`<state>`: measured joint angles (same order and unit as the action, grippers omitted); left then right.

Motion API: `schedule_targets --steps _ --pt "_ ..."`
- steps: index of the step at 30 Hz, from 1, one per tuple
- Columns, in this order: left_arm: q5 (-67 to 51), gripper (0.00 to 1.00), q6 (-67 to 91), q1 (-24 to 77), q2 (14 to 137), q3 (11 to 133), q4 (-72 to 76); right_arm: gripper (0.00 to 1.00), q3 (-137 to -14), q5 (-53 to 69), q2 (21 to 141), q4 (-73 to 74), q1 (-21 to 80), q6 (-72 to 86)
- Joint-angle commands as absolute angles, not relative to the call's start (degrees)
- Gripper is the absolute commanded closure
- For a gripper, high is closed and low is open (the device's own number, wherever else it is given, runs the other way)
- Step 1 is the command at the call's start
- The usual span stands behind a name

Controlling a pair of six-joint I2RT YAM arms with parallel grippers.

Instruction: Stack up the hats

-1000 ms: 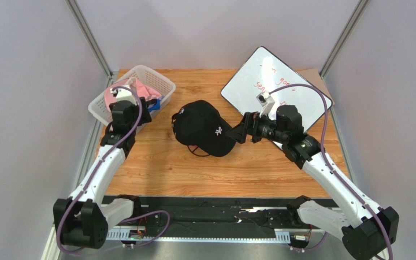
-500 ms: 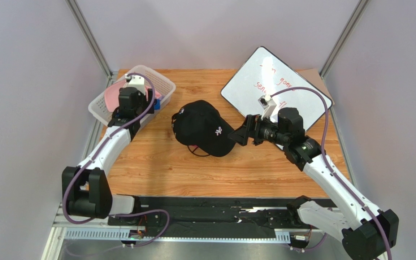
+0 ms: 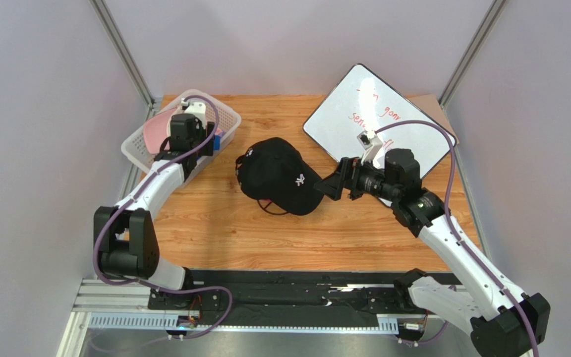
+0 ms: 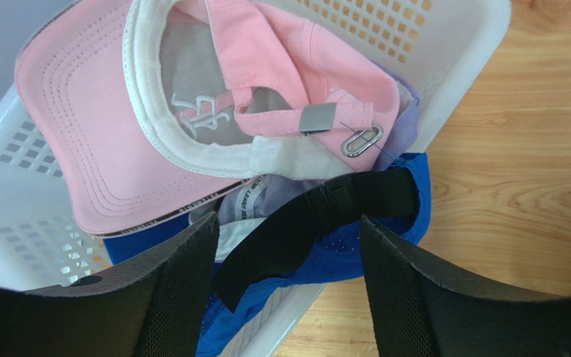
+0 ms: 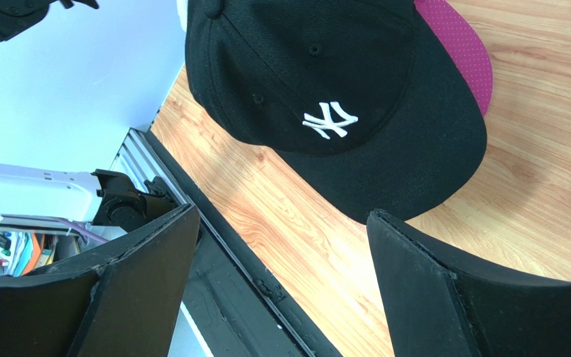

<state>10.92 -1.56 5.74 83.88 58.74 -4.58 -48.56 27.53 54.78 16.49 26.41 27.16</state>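
Note:
A black hat with a white NY logo [image 3: 277, 175] [image 5: 326, 82] lies on the wooden table, and a magenta hat's brim [image 5: 456, 52] shows from under it. In the white basket [image 3: 141, 149] [image 4: 445, 44] a light pink hat [image 4: 87, 111] lies upside down on a lavender hat [image 4: 409, 123] and a royal blue hat [image 4: 393, 242]. My left gripper [image 3: 200, 145] [image 4: 287, 230] hangs open over the basket's near corner, its jaws either side of the blue hat's black strap [image 4: 318, 219]. My right gripper [image 3: 331, 183] [image 5: 281, 223] stands open just right of the black hat's brim, holding nothing.
A whiteboard [image 3: 381, 108] with red writing lies at the back right, behind the right arm. The table's front rail [image 5: 214, 253] runs below the right gripper. Grey walls close in both sides.
The left arm has reached farther over the basket, toward its right side, and its jaws have narrowed a little. The right arm has barely shifted.

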Motion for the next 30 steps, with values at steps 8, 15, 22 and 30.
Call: schedule_targets --steps 8,15,22,30 --pt "7.92 0.27 -2.64 5.54 84.98 59.93 -7.71 0.1 -47.2 27.77 52.82 15.03 25.75 27.68" --pt "8.26 0.33 -2.72 5.36 87.8 62.22 -7.12 0.1 -46.93 27.33 52.21 15.29 25.58 27.6" --pt "7.91 0.94 -1.85 4.92 90.88 65.39 -6.5 0.1 -46.67 27.25 51.59 15.47 25.58 28.04" --pt "11.43 1.0 3.07 4.92 78.85 60.91 -1.32 0.1 -46.5 26.63 50.36 16.35 25.49 27.51"
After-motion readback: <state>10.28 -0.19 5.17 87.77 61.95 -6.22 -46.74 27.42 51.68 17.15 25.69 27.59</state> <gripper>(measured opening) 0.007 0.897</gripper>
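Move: The blue hat's black strap lies almost under the open left fingers, about 2 cm ahead, 1 cm to the right and 4 cm below. The pink hat is some 6 cm ahead and 4 cm left, 4 cm lower; the stacked black hat sits roughly 22 cm right, 7 cm back and 6 cm lower. From the right hand, the strap is about 34 cm left, 18 cm ahead and 11 cm below. Sink the left gripper about 3 cm onto the blue hat's black strap in the basket, tipping the fingers some 5 degrees further down. Late in the descent, edge about 1.5 cm forward and shut the fingers fully to pinch the strap, then start lifting, around 2 cm up. ##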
